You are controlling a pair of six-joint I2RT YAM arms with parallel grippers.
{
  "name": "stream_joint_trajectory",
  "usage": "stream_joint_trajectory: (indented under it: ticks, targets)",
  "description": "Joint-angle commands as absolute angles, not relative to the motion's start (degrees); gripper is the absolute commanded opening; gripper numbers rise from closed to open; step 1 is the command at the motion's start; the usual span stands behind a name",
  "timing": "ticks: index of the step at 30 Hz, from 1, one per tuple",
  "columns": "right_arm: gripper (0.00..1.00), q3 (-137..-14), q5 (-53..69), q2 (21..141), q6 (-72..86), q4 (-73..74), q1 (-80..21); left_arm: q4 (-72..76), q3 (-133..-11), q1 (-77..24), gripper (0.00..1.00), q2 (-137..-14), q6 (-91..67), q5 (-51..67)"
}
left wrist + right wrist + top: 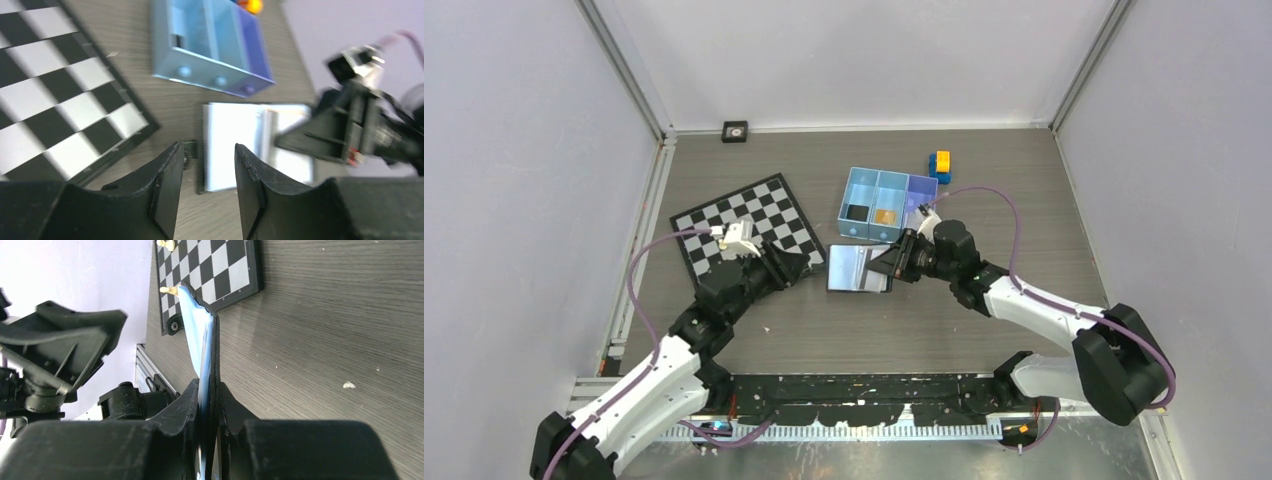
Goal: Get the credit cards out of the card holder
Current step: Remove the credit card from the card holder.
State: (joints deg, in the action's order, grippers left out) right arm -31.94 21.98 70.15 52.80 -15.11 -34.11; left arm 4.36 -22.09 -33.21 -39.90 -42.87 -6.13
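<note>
The black card holder is held open above the table, its pale bluish-silver inner faces up. My right gripper is shut on the holder's right edge. In the right wrist view the holder runs edge-on between the closed fingers of the gripper. My left gripper stands open just off the holder's left edge, nothing between its fingers; the holder is just beyond them. A gold-orange credit card lies in the middle compartment of the light-blue tray. A dark flat thing lies in its left compartment.
A folding chessboard lies left of the holder, under the left arm, with pale pieces on it. Yellow-and-blue toy blocks sit behind the tray. A small black square object rests at the back wall. Walls enclose three sides.
</note>
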Motion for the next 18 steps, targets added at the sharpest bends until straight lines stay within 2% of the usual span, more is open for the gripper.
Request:
stream_joint_trajectory:
  ticks: [1, 9, 18]
  targets:
    - [0.0, -34.8, 22.74, 71.67, 52.18, -16.69, -33.97, 26.83, -18.14, -33.2, 0.44, -40.29, -38.88, 14.42]
    - [0.01, -34.83, 25.56, 72.52, 52.71, -18.81, -33.92, 30.78, -24.52, -34.9, 0.43, -56.77, -40.28, 27.45]
    - [0.01, -33.95, 27.23, 71.31, 53.44, -21.15, -33.98, 32.7, -26.75, -35.07, 0.39, -67.62, -43.59, 27.8]
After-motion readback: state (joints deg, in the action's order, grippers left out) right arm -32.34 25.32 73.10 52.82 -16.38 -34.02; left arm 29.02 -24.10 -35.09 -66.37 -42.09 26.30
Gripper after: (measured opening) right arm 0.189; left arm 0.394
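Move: The credit card lies in the right half of the opened card holder, about 14 cm to the left hand's right, 2 cm back and some 5 cm below it. From the left hand, the blue box stands about 16 cm ahead, 19 cm right and 10 cm below, and the chessboard's middle is 8 cm ahead, 14 cm left and 12 cm below. The right hand still pinches holder and card, the card's middle within 1 cm of its pads. Left hand, still partly open, sweeps about 10 cm right towards the held card, finally sinking, swinging some 35 degrees clockwise. ##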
